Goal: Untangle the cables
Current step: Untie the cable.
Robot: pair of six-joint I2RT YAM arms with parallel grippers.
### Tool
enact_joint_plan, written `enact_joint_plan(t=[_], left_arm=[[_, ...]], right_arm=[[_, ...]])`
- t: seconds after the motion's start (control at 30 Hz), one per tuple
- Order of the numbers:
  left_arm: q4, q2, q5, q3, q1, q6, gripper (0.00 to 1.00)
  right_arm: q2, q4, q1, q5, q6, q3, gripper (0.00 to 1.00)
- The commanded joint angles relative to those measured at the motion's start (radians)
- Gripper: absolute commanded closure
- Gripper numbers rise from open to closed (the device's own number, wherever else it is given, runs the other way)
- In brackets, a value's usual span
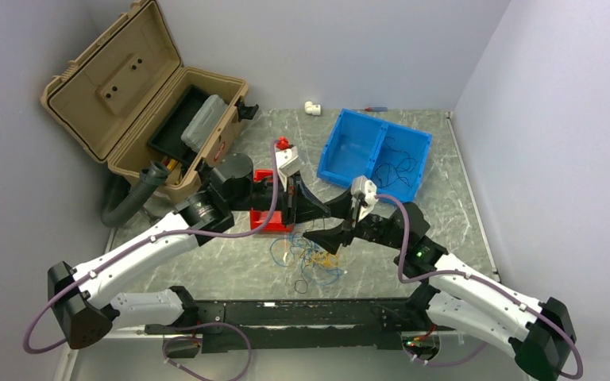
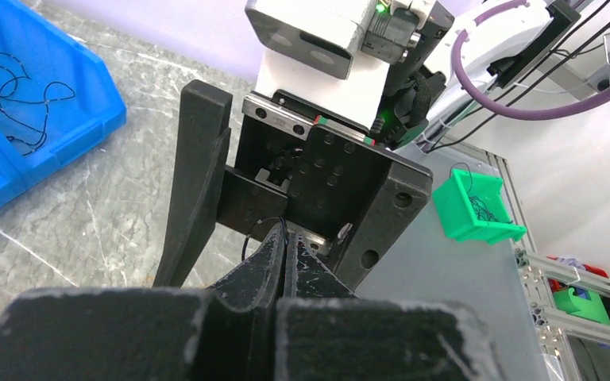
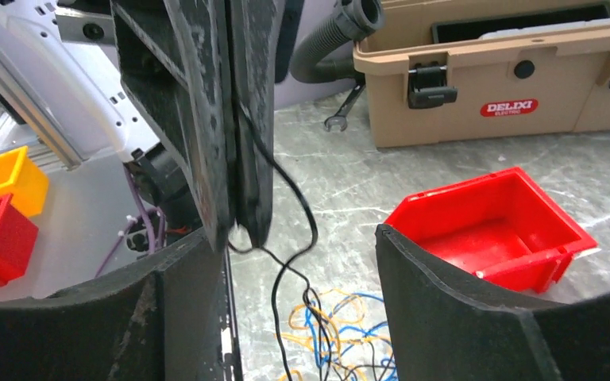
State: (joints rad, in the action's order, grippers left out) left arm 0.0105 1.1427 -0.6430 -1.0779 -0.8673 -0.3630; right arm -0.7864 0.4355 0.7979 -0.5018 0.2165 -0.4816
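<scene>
The cables (image 1: pixel 314 258) are a loose tangle of yellow-orange, blue and black strands on the table near the front middle. They also show in the right wrist view (image 3: pixel 349 337). My left gripper (image 1: pixel 330 209) is shut on one black cable (image 3: pixel 298 206), which hangs from its tips (image 2: pixel 284 238) down into the tangle. My right gripper (image 1: pixel 322 226) is open and empty. Its fingers (image 3: pixel 183 309) stand either side of the left gripper's shut tips and the hanging black cable, above the tangle.
A red bin (image 1: pixel 274 210) sits just left of the gripper fingers. A blue two-part bin (image 1: pixel 373 155) with black wires in it stands at the back right. An open tan toolbox (image 1: pixel 151 103) is at the back left. A green bin (image 2: pixel 476 202) shows off the table.
</scene>
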Motion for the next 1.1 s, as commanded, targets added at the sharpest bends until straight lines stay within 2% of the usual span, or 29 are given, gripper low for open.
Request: enact_joint_plan(t=[0.0,0.07,0.17,0.2,0.23,0.27,0.4,0.57,0.7,0.9,1.07], left_arm=[[-0.081,0.016,-0.043,-0.041,-0.001,-0.024,1.0],[-0.085,0.02,-0.03,-0.041,-0.002,-0.027,0.99],[-0.083,0.016,-0.001,-0.035,-0.001,-0.027,0.86],[-0.081,0.008,0.017,-0.03,-0.001,-0.027,0.79],[-0.082,-0.001,0.035,-0.023,-0.001,-0.026,0.68],[-0.085,-0.012,0.055,-0.013,-0.001,-0.029,0.53],[-0.099,-0.076,0.132,0.044,0.003,-0.028,0.23],[-0.086,-0.202,0.262,0.161,0.023,-0.017,0.03],[-0.066,-0.273,0.321,0.239,0.036,-0.014,0.01],[-0.147,-0.37,0.377,0.39,0.037,-0.022,0.01],[-0.184,-0.383,0.391,0.446,0.036,0.011,0.01]], right_arm=[[-0.038,0.126,0.008,-0.056,0.014,-0.064,0.38],[-0.042,0.134,0.009,-0.056,0.023,-0.067,0.56],[-0.03,0.141,0.009,-0.031,0.038,-0.054,0.78],[-0.027,0.138,0.009,-0.012,0.046,-0.05,0.85],[-0.023,0.128,0.008,0.01,0.059,-0.049,0.96],[-0.02,0.106,0.008,0.034,0.071,-0.047,1.0],[0.008,0.049,0.008,0.072,0.075,-0.033,1.0],[0.096,-0.058,0.008,0.203,0.09,-0.022,1.0],[0.143,-0.2,0.008,0.326,0.113,-0.095,1.0],[0.131,-0.371,0.008,0.406,0.155,-0.23,1.0],[0.122,-0.411,0.008,0.437,0.207,-0.295,1.0]])
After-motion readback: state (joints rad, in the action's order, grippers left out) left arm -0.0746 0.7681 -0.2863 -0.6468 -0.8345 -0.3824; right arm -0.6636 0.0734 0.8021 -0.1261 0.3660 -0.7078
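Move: The black cable is pinched in the shut left fingertips and hangs from there between the open right jaws, about 1 cm left of and 1 cm above the right hand's point. The blue-and-yellow tangle lies right under the left hand, some 28 cm down. From the right hand, the red box stands about 13 cm ahead and 11 cm to the left, the blue bin about 26 cm ahead and 16 cm to the right, both some 20 cm lower. Shut the right gripper on the black cable just below the left fingertips, nudging it about 1 cm left and up as it closes, while the left fingers open wide and let go. Then part the hands: draw the left one about 8 cm left and then down, turning counter-clockwise, and carry the cable with the right one up, to the right and a little forward, swinging some 20 degrees clockwise. ##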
